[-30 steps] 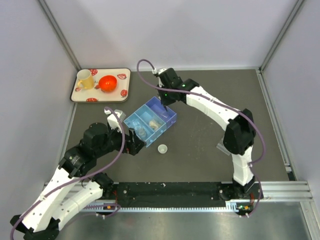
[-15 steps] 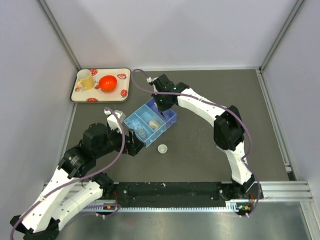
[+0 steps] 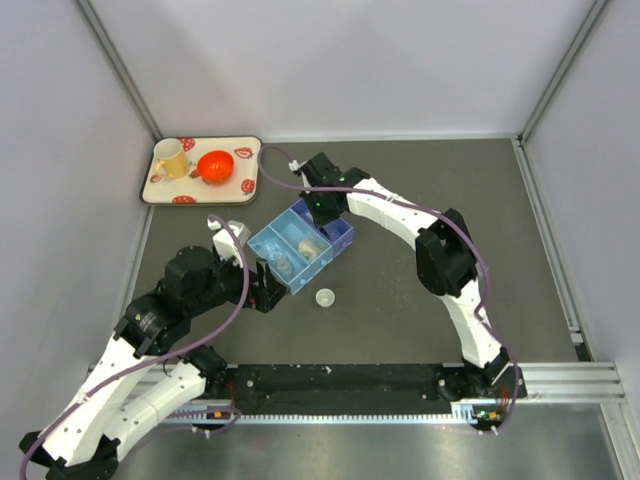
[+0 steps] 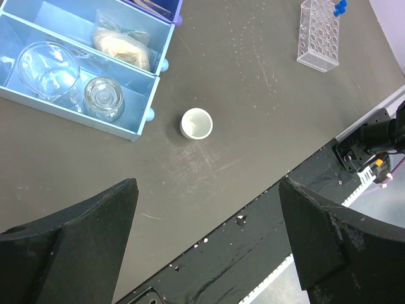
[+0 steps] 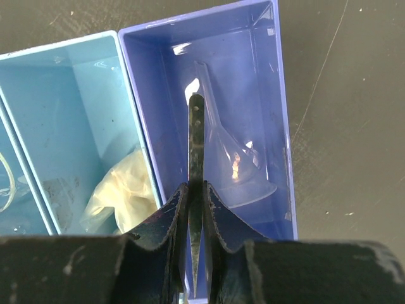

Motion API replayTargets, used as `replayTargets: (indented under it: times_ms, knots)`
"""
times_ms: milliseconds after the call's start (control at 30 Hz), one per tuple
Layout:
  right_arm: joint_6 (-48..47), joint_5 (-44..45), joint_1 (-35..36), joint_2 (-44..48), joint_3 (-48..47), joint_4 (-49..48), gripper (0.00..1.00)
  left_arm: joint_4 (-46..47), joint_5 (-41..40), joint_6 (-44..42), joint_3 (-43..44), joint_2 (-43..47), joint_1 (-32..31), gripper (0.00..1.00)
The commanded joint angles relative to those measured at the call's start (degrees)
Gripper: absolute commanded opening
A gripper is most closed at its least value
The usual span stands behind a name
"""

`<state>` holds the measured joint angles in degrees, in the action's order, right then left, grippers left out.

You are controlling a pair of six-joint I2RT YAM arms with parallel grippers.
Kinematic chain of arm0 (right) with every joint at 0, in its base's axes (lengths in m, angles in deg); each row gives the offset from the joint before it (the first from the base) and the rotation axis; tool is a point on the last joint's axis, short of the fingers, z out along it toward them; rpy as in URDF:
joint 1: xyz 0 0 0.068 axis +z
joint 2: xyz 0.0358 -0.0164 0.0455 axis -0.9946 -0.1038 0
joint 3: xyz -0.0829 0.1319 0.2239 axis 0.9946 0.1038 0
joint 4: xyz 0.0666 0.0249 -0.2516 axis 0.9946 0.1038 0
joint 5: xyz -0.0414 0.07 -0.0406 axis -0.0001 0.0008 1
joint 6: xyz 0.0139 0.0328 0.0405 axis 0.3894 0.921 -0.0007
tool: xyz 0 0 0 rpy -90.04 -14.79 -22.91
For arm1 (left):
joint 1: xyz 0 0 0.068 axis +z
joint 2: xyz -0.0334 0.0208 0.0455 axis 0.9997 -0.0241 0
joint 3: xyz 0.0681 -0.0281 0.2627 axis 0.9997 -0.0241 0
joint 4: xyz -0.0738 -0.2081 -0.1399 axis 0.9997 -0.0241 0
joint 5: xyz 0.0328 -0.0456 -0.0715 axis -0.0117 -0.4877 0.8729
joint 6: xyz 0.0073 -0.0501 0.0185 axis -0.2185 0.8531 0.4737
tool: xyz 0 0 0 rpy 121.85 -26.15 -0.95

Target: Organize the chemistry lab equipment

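Observation:
A divided blue organizer tray (image 3: 262, 243) sits mid-table. My right gripper (image 5: 197, 188) is shut on a thin flat metal rod (image 5: 197, 136), which hangs over the dark blue end compartment (image 5: 278, 95). A clear funnel (image 5: 237, 161) lies in that compartment. The light blue compartments hold a crumpled cream bag (image 5: 123, 193) and round clear glass dishes (image 4: 49, 66). My left gripper (image 4: 207, 190) is open and empty above bare table, near a small white cup (image 4: 196, 123). Farther right stands a clear gridded tube rack (image 4: 319, 39) with blue-capped tubes (image 4: 340, 7).
A patterned serving tray (image 3: 250, 182) at the back left carries a yellow mug (image 3: 172, 160) and an orange-red bowl (image 3: 216, 166). A black rail (image 3: 340, 380) runs along the near table edge. Grey walls close in three sides.
My right arm has moved down, bringing the held rod lower over the organizer's dark blue compartment. The left arm and the white cup have stayed put.

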<state>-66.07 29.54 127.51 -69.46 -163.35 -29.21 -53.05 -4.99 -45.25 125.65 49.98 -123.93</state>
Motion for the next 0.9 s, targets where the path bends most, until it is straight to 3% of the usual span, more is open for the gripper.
replayTargets:
  times_ms: [0,167,333,600,700,867]
  knots:
    - [-0.82,-0.14,0.66,-1.28,-4.32,-0.64,0.13,1.43,-0.93,-0.79,1.94,0.33,-0.02,0.98]
    - [-0.73,-0.32,0.75,-1.72,-4.68,-0.64,0.16,1.34,-0.93,-0.71,1.94,0.16,-0.02,0.98]
    - [-0.91,0.13,0.75,-0.67,-3.1,-0.64,0.31,1.43,-0.84,-0.62,1.86,-0.02,-0.02,0.98]
    - [-2.66,5.39,3.47,6.27,0.24,-0.73,0.34,1.43,-0.93,-0.44,1.86,-0.37,-0.02,0.98]
    - [-2.4,7.77,5.14,11.27,4.1,-0.82,0.34,1.25,-1.37,-0.44,1.86,-0.37,-0.02,0.98]
    - [-0.65,11.9,9.52,24.52,20.26,-3.79,0.34,1.16,-1.63,0.0,1.42,-0.72,-0.02,0.98]
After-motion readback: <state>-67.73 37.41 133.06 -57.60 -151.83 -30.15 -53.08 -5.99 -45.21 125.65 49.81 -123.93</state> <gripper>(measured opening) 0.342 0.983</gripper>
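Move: The right hand, still pinching the slim tool, hovers over the purple compartment, whose middle is about 4 cm ahead, 1 cm left and some 5 cm below. The clear funnel lies in it, 4 cm ahead, level sideways; the powder bag in the next blue compartment is about 5 cm left and 2 cm back, the white cup 14 cm straight back. From the left hand that purple compartment is some 27 cm ahead, 10 cm right and 20 cm lower. The right hand eases less than 1 cm forward and left over the purple compartment, then all but stops while its fingers open to about a third and let go of the slim tool beside the funnel. With the fingers kept part-open it then draws away at growing speed, about 5 cm back towards the robot and some 3 cm up with a little drift to its right, tilting only slightly, past the compartment's near end. ##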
